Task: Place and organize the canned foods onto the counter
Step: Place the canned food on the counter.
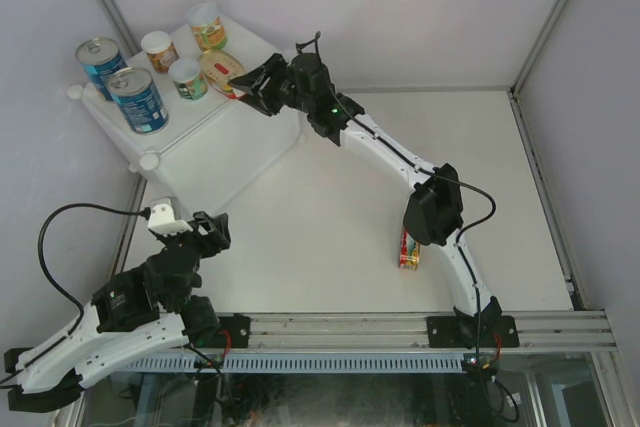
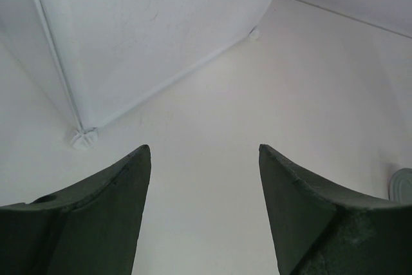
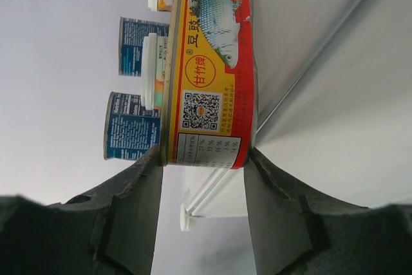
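Note:
The counter (image 1: 215, 152) is a white box at the far left. On its top stand two tall blue cans (image 1: 100, 62) (image 1: 138, 99) and three small round cans (image 1: 159, 49) (image 1: 207, 25) (image 1: 187, 77). A flat red-and-yellow fish tin (image 1: 220, 68) (image 3: 209, 62) lies level at the top's right edge. My right gripper (image 1: 245, 82) (image 3: 205, 159) is shut on its near end, one finger above and one below. A second flat tin (image 1: 410, 250) lies on the table, partly hidden by the right arm. My left gripper (image 1: 205, 232) (image 2: 205, 152) hangs open and empty near the counter's front corner.
The counter's wall (image 2: 161, 30) and its corner knob (image 2: 84, 138) stand just ahead of the left gripper. Grey walls with metal posts (image 1: 545, 22) close in the white table at the back and both sides. A grey rounded edge (image 2: 404, 185) shows at the left wrist view's right border.

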Available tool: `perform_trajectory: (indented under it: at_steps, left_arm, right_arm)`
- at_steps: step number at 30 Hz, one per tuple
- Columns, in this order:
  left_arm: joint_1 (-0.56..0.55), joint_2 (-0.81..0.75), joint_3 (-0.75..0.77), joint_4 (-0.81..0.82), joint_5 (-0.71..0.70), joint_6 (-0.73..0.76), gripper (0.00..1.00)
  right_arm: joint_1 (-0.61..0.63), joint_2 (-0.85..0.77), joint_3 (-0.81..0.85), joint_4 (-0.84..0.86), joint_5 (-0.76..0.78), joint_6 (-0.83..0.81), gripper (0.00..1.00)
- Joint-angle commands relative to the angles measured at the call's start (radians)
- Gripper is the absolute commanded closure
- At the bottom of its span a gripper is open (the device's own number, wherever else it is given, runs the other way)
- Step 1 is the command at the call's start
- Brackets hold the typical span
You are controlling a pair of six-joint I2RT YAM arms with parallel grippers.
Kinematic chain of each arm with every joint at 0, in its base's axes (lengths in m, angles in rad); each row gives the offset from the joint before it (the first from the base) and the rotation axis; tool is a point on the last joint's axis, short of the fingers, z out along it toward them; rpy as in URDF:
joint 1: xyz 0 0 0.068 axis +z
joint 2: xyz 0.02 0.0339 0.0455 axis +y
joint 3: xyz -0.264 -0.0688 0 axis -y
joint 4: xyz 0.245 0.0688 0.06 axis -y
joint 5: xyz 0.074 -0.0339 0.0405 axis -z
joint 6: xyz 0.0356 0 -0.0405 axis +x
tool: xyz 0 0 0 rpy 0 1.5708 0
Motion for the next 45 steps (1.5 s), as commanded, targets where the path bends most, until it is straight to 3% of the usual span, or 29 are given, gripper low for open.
perform_trajectory:
  at_steps: [1, 6, 12, 23, 25, 26, 39, 45]
  left_arm:
    - [-0.003, -0.015, -0.007, 0.019, 0.004, 0.003, 0.28]
    - [-0.003, -0.028, -0.011, 0.012, 0.004, -0.022, 0.28]
    - [-0.002, -0.019, 0.011, 0.025, -0.013, 0.027, 0.26]
    - [-0.003, 0.041, 0.042, 0.109, -0.012, 0.064, 0.24]
    - [-0.003, 0.059, 0.061, 0.119, -0.017, 0.072, 0.24]
    - [-0.003, 0.068, 0.068, 0.122, -0.018, 0.073, 0.24]
    - [-0.003, 0.145, 0.171, 0.112, -0.058, 0.069, 0.24]
    - [-0.003, 0.245, 0.234, 0.227, -0.080, 0.194, 0.24]
  right_arm:
    - [0.030, -0.049, 0.010, 0.034, -0.033, -0.004, 0.63]
    - [0.032, -0.005, 0.063, -0.010, -0.025, -0.016, 0.48]
    - [0.038, -0.063, -0.005, -0.001, 0.002, -0.097, 0.27]
    - [0.022, -0.219, -0.167, -0.064, 0.021, -0.188, 0.17]
    - [0.020, -0.242, -0.194, -0.067, 0.019, -0.202, 0.02]
    - [0.018, -0.250, -0.207, -0.066, 0.013, -0.203, 0.00]
    - [-0.010, -0.427, -0.445, -0.011, -0.001, -0.243, 0.00]
    - [-0.035, -0.590, -0.595, -0.012, 0.051, -0.294, 0.04]
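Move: The right fingers still pinch the near end of the fish can at the counter's edge; its middle is about 3 cm ahead and 4 cm to the left, level with them. From this hand, the green-labelled can is 3 cm ahead, 11 cm left, and the orange-labelled jar 13 cm ahead, 8 cm left, both about 1 cm higher. From the left hand, the fish can lies roughly 29 cm ahead, 2 cm right and 10 cm up. Right fingers open, freeing the fish can, and withdraw back-right about 10 cm; left hand rises some 5 cm. ##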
